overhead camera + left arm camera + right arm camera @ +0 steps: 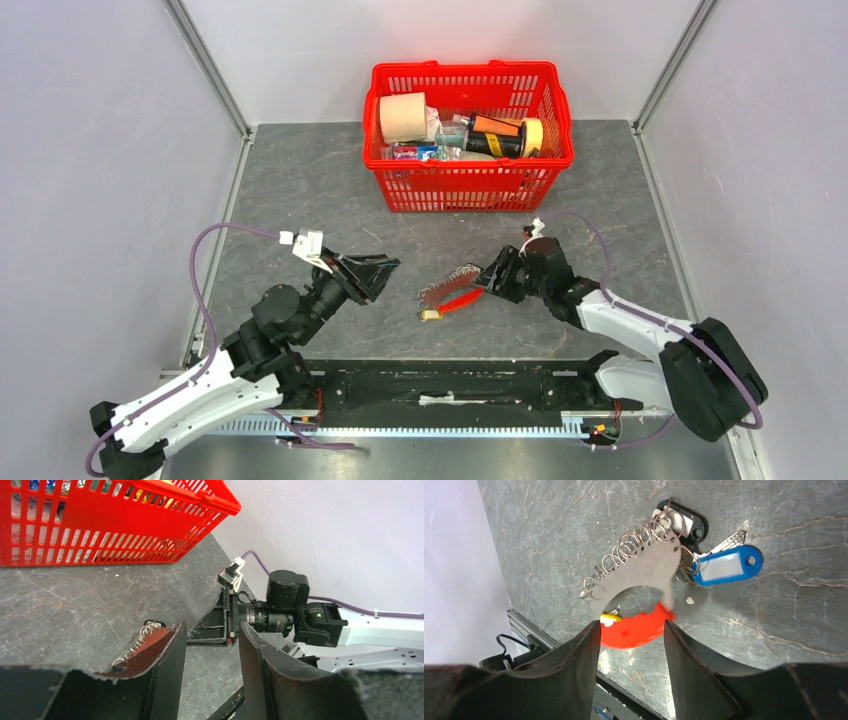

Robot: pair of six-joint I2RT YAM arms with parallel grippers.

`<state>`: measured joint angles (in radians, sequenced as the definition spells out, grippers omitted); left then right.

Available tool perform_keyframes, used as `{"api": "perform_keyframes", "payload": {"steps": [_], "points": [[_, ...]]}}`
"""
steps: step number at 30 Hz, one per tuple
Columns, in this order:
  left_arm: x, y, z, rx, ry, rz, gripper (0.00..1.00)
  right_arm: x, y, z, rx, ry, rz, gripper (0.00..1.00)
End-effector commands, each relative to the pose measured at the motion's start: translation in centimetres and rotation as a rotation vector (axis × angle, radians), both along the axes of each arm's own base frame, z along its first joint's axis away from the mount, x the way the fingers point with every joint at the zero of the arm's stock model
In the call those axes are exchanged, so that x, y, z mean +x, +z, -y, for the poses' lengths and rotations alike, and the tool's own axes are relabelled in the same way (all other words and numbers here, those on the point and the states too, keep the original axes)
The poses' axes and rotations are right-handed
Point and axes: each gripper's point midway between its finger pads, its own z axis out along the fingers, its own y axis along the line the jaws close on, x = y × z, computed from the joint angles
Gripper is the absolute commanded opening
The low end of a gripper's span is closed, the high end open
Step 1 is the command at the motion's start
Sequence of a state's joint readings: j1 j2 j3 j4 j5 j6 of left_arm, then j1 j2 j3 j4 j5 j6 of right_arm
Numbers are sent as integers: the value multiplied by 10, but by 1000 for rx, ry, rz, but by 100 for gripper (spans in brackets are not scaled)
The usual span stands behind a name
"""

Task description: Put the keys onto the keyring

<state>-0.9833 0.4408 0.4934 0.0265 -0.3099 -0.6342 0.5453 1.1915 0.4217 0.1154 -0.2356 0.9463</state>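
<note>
The keyring [636, 575] lies on the grey table: a grey metal holder with a red handle, a row of silvery rings and a key with a yellow tag. At its far end sit other keys, one with a blue tag [724, 567] and one with a black head [689, 522]. My right gripper [631, 626] is open just over the holder's blurred red end [636, 632], its fingers apart on either side. My left gripper [211, 629] is open and empty to the left of the keyring [145, 636].
A red basket [470, 185] with a tape roll, bottles and packets stands behind the keyring. White walls close off both sides and the back. A black rail [450, 385] runs between the arm bases along the near edge.
</note>
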Motion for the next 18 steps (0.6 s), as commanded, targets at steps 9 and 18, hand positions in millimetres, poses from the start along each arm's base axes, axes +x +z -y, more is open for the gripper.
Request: {"api": "perform_keyframes", "payload": {"steps": [9,18], "points": [[4,-3,-15,23,67,-24,60,7,86,51,-186,-74,293,87],[2,7,-24,119,76,1,82,17,159,69,-265,-99,463,97]]}}
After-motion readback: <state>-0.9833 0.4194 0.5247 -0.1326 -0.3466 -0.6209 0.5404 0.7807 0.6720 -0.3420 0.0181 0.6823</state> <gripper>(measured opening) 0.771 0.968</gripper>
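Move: The keyring, just released with its plate still tilted, has its middle some 7 cm to the right hand's left, about 1 cm ahead and roughly 5 cm below. The blue tag lies 1 cm ahead and 2 cm to this hand's right, the black tag 5 cm ahead and 2 cm left, the yellow tag 5 cm back and 11 cm left. From the left hand, the keyring is about 5 cm ahead, 11 cm to the right and 27 cm below. Up and to its right, the right hand backs off from the keyring, rising about 13 cm and drifting some 5 cm sideways, gathering speed while its half-open fingers spread almost fully and tip up some 20 degrees. The left hand, empty and high, sinks about 2 cm, edges slightly left and opens wider. ##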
